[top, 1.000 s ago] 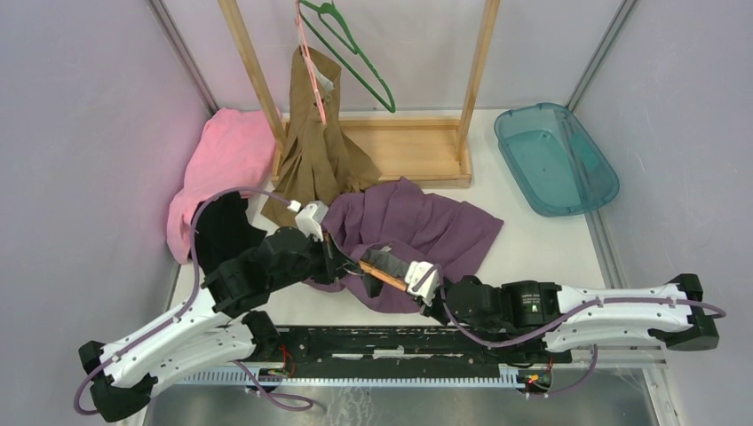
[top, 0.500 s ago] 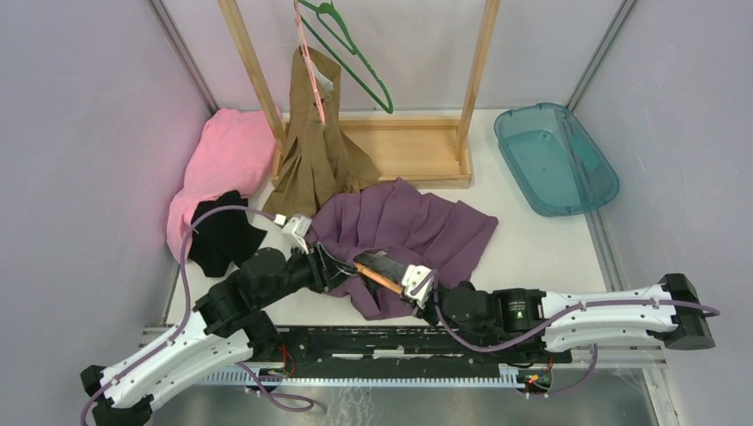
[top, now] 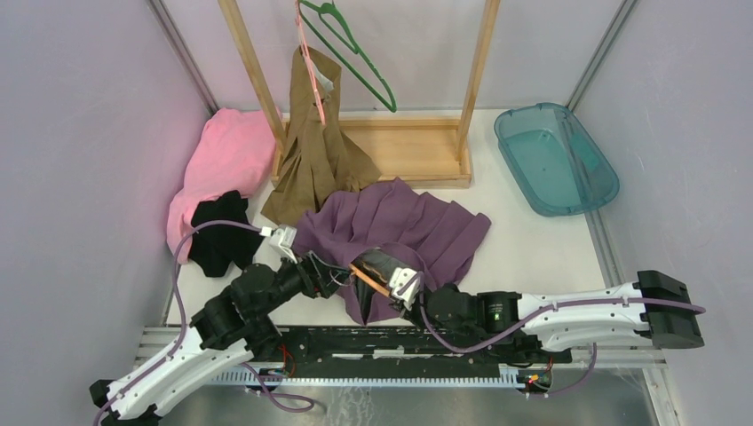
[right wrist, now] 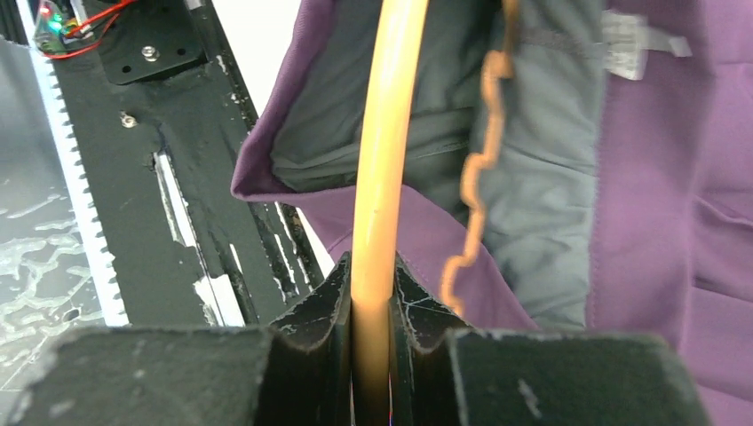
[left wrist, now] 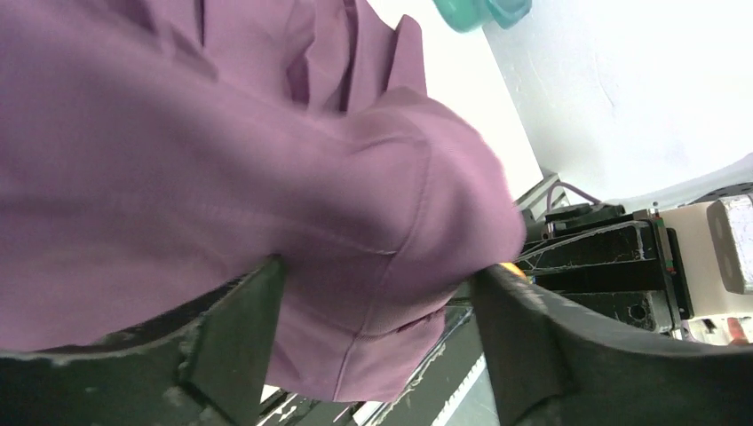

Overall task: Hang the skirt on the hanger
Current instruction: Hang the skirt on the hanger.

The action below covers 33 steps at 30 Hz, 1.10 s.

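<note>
The purple skirt [top: 404, 222] lies spread in front of the wooden rack, its waist end toward the arms. An orange hanger [top: 368, 276] pokes into the waist opening, against the grey lining [right wrist: 533, 177]. My right gripper [top: 404, 288] is shut on the hanger's bar [right wrist: 386, 133]; in the right wrist view [right wrist: 373, 275] the jaws pinch it tightly. My left gripper [top: 321, 271] sits at the skirt's left waist edge. Seen from the left wrist, it [left wrist: 377, 288] stands open, with a fold of the skirt [left wrist: 222, 160] bulging loosely between the fingers.
A wooden rack [top: 417, 151] stands at the back with a green hanger [top: 355, 53] and a brown skirt [top: 320, 155] hung on a pink hanger. Pink cloth [top: 222, 160] and black cloth [top: 220, 235] lie at left. A teal bin [top: 555, 160] sits back right.
My left gripper has opened and let go of the skirt's waist, and the left arm drew back. The right gripper moved left with the hanger, and the skirt shifted left.
</note>
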{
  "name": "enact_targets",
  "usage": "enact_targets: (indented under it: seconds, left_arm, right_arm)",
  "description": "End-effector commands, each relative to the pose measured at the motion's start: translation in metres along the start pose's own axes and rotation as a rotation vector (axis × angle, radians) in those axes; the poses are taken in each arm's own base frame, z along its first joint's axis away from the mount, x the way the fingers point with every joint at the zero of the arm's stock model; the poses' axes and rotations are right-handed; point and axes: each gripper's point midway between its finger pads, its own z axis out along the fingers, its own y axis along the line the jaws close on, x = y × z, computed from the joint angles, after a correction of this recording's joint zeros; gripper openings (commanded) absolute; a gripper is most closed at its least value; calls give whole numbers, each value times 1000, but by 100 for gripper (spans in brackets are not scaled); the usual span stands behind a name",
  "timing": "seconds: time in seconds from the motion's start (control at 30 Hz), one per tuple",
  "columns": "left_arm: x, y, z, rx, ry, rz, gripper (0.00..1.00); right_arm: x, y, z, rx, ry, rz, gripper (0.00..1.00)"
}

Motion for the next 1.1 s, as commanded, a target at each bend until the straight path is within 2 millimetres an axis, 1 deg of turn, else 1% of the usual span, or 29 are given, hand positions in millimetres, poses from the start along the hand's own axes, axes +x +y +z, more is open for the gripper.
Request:
enact_targets:
  seconds: [0.0, 0.2, 0.3, 0.37, 0.4, 0.53, 0.6, 0.67, 0.7, 0.77, 0.93, 1.07]
  left_arm:
    - [-5, -50, -8, 242, 4, 11, 98]
    - [4, -39, 1, 211, 22, 28, 99]
    - [3, -34, 2, 188, 10, 29, 99]
    - [1, -20, 2, 103, 2, 10, 99]
    - [2, -10, 1, 36, 11, -14, 99]
    - [20, 10, 3, -116, 105, -134, 99]
    - [32, 14, 3, -158, 164, -186, 99]
    - [41, 15, 2, -183, 205, -241, 99]
    - [45, 18, 0, -208, 215, -274, 99]
    - [45, 23, -7, -250, 213, -324, 99]
    - [33, 30, -33, -318, 137, -461, 99]
    - [25, 33, -51, -317, 90, -501, 99]
  right_arm:
    - [-91, 10, 1, -109, -309, 172, 1]
    - [-89, 17, 10, -179, -255, 199, 1]
    - [-88, 25, 16, -233, -200, 216, 1]
    - [-84, 30, 21, -255, -146, 220, 1]
    - [-81, 31, 24, -258, -118, 220, 1]
    - [-74, 28, 30, -231, -47, 228, 1]
    - [-75, 25, 29, -219, -34, 238, 1]
    - [-76, 24, 23, -213, -19, 246, 1]
    - [-78, 23, 20, -211, -12, 249, 1]
    - [-80, 22, 13, -210, 4, 248, 1]
    - [-89, 19, -3, -218, -3, 237, 1]
    - [-90, 14, -7, -200, 6, 234, 1]
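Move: The purple skirt's near waistband corner, where the left hand is heading, lies roughly 6 cm back, 4 cm right and 7 cm below it. The hanger's hook is about 2 cm right of that hand and level with it. For the right hand, already gripping the orange hanger, the grey-lined waist opening lies some 6 cm left, 5 cm ahead and 5 cm below. The skirt's pleated body spreads about 17 cm ahead of that hand, straight out, 11 cm lower. Downward about 4 cm goes the left hand, its fingers opening the rest of the way, then back and left some 3 cm around the waistband corner, tipping further down. The right hand keeps its pinch on the hanger, dips nearly 4 cm while drifting back and left and rolling about 20 degrees, forward side down, then lifts quickly to end above where it began. ##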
